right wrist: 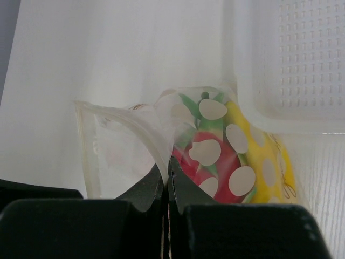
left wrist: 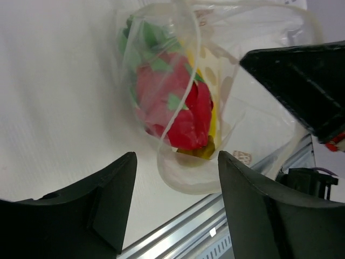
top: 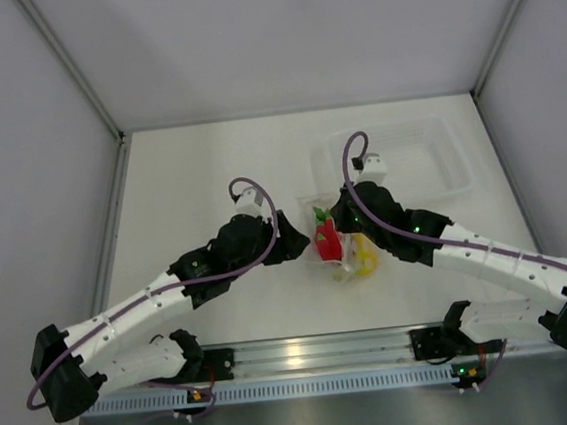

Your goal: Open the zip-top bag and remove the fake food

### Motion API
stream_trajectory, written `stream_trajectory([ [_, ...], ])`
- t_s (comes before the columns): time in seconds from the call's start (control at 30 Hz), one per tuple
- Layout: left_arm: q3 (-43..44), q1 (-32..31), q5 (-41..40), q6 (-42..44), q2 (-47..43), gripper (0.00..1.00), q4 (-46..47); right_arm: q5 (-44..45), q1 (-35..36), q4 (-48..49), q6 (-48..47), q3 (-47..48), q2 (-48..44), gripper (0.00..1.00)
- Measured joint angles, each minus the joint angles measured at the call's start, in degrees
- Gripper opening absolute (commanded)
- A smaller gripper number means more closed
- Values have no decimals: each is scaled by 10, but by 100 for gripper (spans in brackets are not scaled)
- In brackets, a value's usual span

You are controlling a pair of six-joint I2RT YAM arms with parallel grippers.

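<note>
The clear zip-top bag (top: 338,239) lies on the table between my two grippers, its mouth gaping in the left wrist view (left wrist: 183,97). Inside are the red strawberry-like fruit (left wrist: 178,108) with green top, and the yellow banana (right wrist: 269,162) behind it. My right gripper (right wrist: 167,167) is shut on the bag's zip edge (right wrist: 156,143) and holds that side up. My left gripper (left wrist: 175,162) is open and empty, just short of the bag's near rim. In the top view the left gripper (top: 295,247) sits left of the bag and the right gripper (top: 342,212) at its far side.
A rigid clear plastic tray (top: 444,162) stands at the back right, right behind the bag; its rim shows in the right wrist view (right wrist: 285,102). The metal rail (top: 307,351) runs along the table's near edge.
</note>
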Motion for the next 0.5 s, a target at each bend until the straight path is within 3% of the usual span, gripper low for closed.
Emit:
stream_trajectory([
  [0.17,-52,-4,-25,-32,22,58,28,-3,0,5,0,1,1,0],
  [0.4,-67,-4,-54,-37,74,57,89,-25,0,8,0,1,1,0],
  [0.5,-57,0,-52,-35,107,22,114,-33,0,11,1,0,-2,0],
])
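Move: For the left hand, the free rim of the zip-top bag lies about 3 cm ahead, 2 cm to the right and 6 cm below. The red food in the bag is some 4 cm ahead, 7 cm right and 12 cm down, and the yellow food about 2 cm ahead, 14 cm right and 13 cm down. From the right hand, which already pinches the opposite rim, the free rim sits some 2 cm back, 5 cm left and 6 cm lower. The left fingers come to straddle the free rim of the bag and start narrowing on it, still partly open. To get there the left hand sinks about 6.5 cm, then edges forward 2 to 3 cm and slightly right, its wrist turning only a little. The right hand keeps its shut pinch on the opposite rim, nearly in place. ##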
